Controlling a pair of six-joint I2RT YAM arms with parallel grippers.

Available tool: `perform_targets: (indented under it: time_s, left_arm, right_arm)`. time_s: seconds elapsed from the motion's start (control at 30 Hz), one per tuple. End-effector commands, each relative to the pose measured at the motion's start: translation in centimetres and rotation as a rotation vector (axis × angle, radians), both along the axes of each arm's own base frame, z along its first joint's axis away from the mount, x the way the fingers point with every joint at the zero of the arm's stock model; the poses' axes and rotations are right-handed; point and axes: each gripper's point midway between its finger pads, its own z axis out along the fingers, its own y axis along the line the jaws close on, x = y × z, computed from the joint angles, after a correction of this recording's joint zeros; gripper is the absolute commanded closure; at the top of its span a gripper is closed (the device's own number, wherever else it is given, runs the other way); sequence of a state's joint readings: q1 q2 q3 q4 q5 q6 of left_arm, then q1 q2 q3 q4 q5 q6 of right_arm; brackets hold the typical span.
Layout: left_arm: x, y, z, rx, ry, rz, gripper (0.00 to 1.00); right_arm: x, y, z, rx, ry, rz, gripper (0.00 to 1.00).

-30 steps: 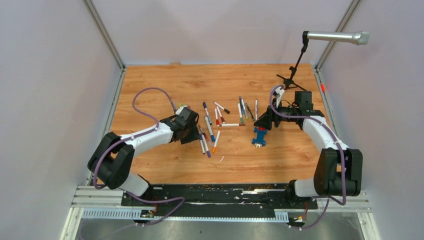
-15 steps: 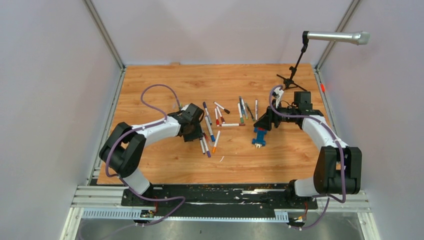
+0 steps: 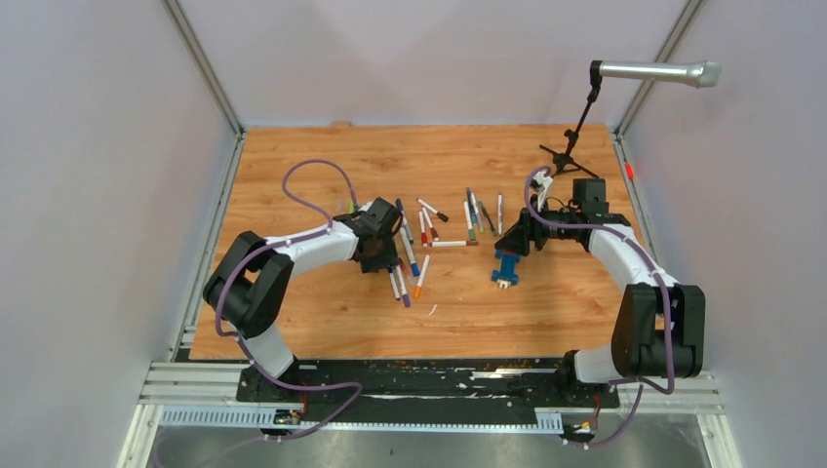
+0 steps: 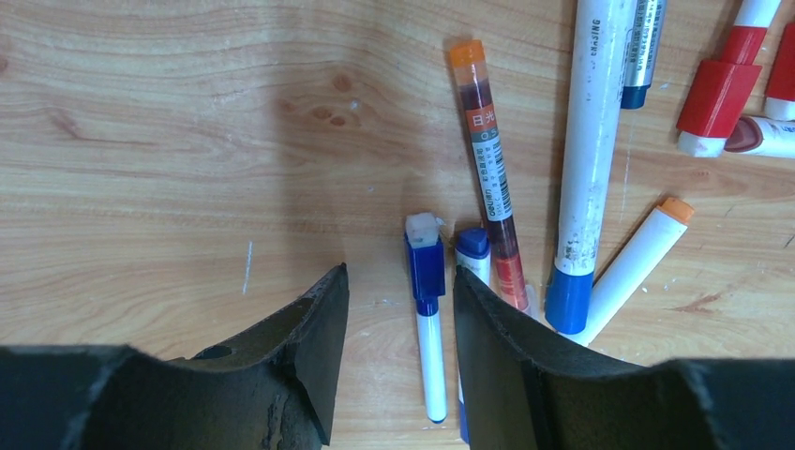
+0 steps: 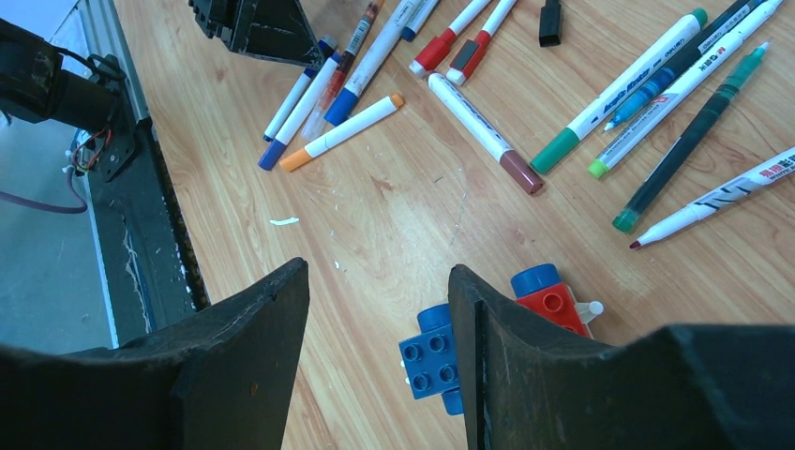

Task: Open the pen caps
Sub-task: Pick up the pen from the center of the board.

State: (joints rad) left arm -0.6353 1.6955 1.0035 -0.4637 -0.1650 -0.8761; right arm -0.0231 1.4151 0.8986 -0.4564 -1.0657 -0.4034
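Observation:
Several pens lie scattered mid-table (image 3: 429,234), most with their pen caps on. My left gripper (image 4: 398,281) hangs open low over their left end (image 3: 388,258). A thin white pen with a blue cap (image 4: 426,267) lies on the wood between its jaws, touching neither. Just right of it are another blue cap (image 4: 473,244), an orange-capped red pen (image 4: 466,52), a thick blue cap (image 4: 568,300) and red caps (image 4: 720,94). My right gripper (image 5: 377,272) is open and empty above bare wood (image 3: 509,239). Green (image 5: 557,150) and brown (image 5: 521,172) caps show in its view.
A blue-and-red block toy (image 3: 505,265) lies just below my right gripper, partly hidden behind its right finger (image 5: 506,347). A microphone stand (image 3: 575,136) stands at the back right. A black-capped white pen (image 5: 550,23) and a white scrap (image 3: 432,310) lie on the wood.
My left arm has shifted slightly right and forward, its gripper still over the left end of the pen pile. The right arm has not moved.

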Motion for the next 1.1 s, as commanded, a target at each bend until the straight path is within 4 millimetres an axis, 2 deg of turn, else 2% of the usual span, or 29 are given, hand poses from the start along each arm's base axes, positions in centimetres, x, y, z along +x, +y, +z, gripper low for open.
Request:
perform_targets:
  time_s: [0.0,0.43,0.5,0.6,0.83,1.07]
  left_arm:
    - [0.5,0.0,0.1,0.038,-0.004,-0.012,0.47]
    - [0.6,0.7,-1.0,0.093,0.019,-0.007,0.51]
    - [0.6,0.7,-1.4,0.102,0.029,-0.008,0.55]
    - [0.1,1.2,-2.0,0.126,0.056,-0.002,0.58]
    - [-0.9,2.1,-2.9,0.174,0.087,-0.003,0.59]
    - [-1.1,1.8,-3.1,0.184,0.101,-0.023,0.76]
  right_arm:
    - [0.7,0.1,1.5,0.018,-0.066,0.03,0.43]
    - [0.6,0.2,1.7,0.024,-0.061,0.035,0.43]
    - [0.6,0.2,1.8,0.025,-0.062,0.037,0.43]
    - [0.6,0.3,1.8,0.027,-0.062,0.04,0.43]
    - [0.5,0.4,2.2,0.036,-0.062,0.048,0.43]
    - [0.4,0.4,2.4,0.043,-0.059,0.055,0.43]
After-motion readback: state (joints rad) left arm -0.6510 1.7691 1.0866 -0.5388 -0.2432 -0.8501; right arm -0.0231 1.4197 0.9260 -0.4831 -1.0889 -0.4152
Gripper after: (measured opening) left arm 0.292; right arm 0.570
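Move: The small blue-and-white pen lies almost between my left fingers: its middle is about 1 cm to the right, 2 cm back and 1 cm below my left hand. The blue-ended white pen lies some 3 cm right and 3 cm back, the orange-tipped brown pen about 4 cm ahead and 2 cm right, and the big blue marker roughly 4 cm ahead and 4 cm right. From my idle right hand, the small pen is about 20 cm left, 2 cm back and 13 cm below. My left hand, already low over the small pen, eases forward about 1 cm while sinking some 0.5 cm, then slips slightly left. Meanwhile I roll the wrist about 5 degrees, left side rising, and narrow the fingers from half open to about a quarter. They come in on both sides of the blue cap near its white end; the right finger pushes the pen left as they close on it. ##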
